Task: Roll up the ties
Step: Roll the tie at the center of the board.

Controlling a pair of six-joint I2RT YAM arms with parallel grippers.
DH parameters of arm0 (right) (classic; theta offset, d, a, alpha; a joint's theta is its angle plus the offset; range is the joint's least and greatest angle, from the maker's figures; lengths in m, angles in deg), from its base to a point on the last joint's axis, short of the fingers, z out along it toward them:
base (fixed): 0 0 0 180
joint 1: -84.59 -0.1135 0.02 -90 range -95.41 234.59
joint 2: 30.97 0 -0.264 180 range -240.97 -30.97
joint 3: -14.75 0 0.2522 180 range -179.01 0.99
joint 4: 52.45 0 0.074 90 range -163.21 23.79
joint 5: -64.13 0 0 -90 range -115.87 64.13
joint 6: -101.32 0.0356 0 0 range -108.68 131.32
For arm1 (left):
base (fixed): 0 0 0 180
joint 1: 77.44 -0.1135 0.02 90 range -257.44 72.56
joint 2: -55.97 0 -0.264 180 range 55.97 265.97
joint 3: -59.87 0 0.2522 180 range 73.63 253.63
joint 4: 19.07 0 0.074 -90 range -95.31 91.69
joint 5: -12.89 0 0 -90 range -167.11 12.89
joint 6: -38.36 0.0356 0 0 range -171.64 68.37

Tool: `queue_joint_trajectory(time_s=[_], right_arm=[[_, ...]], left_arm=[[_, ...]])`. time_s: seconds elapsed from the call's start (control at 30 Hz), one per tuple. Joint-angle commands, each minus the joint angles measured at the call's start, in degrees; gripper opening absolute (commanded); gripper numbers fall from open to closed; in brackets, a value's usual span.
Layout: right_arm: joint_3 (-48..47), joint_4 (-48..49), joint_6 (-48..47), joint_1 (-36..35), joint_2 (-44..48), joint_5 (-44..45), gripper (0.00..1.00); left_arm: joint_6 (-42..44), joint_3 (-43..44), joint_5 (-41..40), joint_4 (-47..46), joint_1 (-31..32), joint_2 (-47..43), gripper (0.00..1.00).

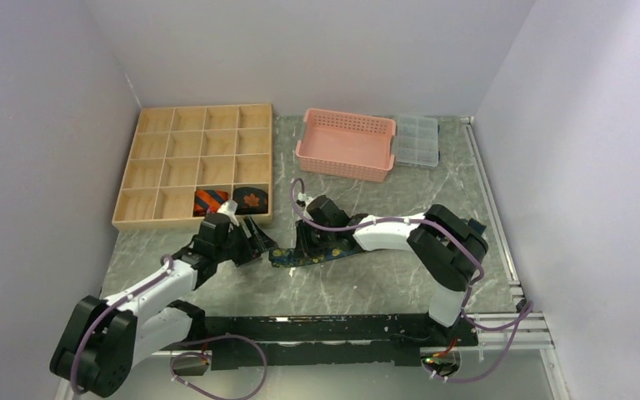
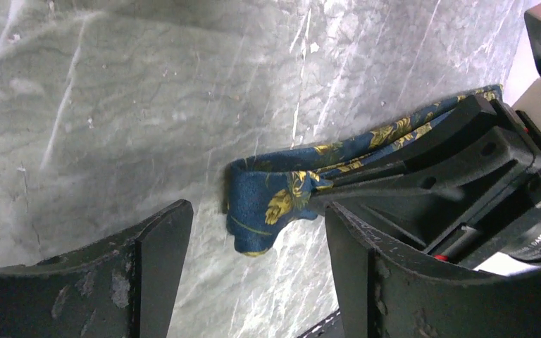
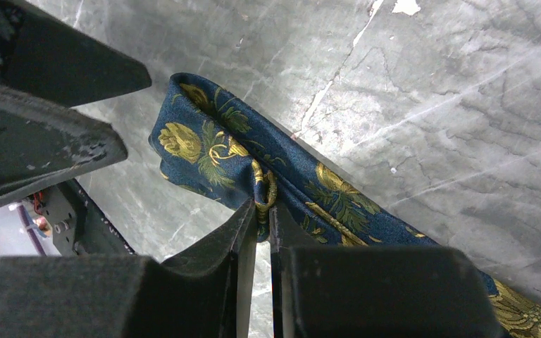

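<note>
A dark blue tie with yellow-green floral print [image 1: 325,252] lies on the marble table, its left end folded over [image 2: 271,204]. My right gripper [image 3: 262,211] is shut on a pinch of that tie [image 3: 239,155] near the fold. My left gripper [image 2: 257,271] stands open just left of the folded end, fingers [image 2: 162,253] apart and nothing between them. In the top view the left gripper [image 1: 260,242] and the right gripper [image 1: 304,247] face each other over the tie's end. A rolled orange-and-black striped tie [image 1: 211,200] and a rolled black tie with an orange leaf [image 1: 251,198] sit in the wooden box.
The wooden compartment box [image 1: 192,137] stands at the back left, just behind the left gripper. A pink basket [image 1: 346,144] and a clear plastic organizer [image 1: 417,139] are at the back centre. A metal rail [image 1: 492,208] runs along the right edge.
</note>
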Motion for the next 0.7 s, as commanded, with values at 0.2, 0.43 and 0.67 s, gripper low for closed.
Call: queue_joint_trajectory(time_s=[0.2, 0.43, 0.67], right_arm=[[1.35, 1.50, -1.51, -0.52, 0.29, -1.40, 0.16], [1.05, 1.21, -1.37, -0.55, 0.61, -0.30, 0.16], [0.49, 1.74, -0.28, -0.54, 0.83, 0.67, 0.20]], left_arm=[[5.16, 5.33, 3.28, -7.73, -1.45, 12.36, 0.70], [5.64, 5.15, 6.59, -9.30, -1.41, 15.03, 0.40], [3.17, -2.55, 6.22, -8.22, -1.41, 5.38, 0.36]])
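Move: The tie's folded left end, the loop I go for, lies about 3 cm to the right of my left hand, 1 cm ahead and some 3 cm below. My right fingertips, pinching the fold, are roughly 9 cm to the right and 1 cm back. The rolled leaf tie sits 13 cm ahead and 2 cm left, the rolled striped tie 13 cm ahead and 12 cm left. From my right hand, the loop is about 5 cm left and 1 cm ahead. I sink my open left hand about 2 cm down onto the tie's loop while reaching roughly 2 cm forward and 1 cm right, then ease back most of that forward reach. Meanwhile I close the fingers about halfway, bringing them around the folded end without shutting them. My right hand stays put and keeps its pinch on the fold. ##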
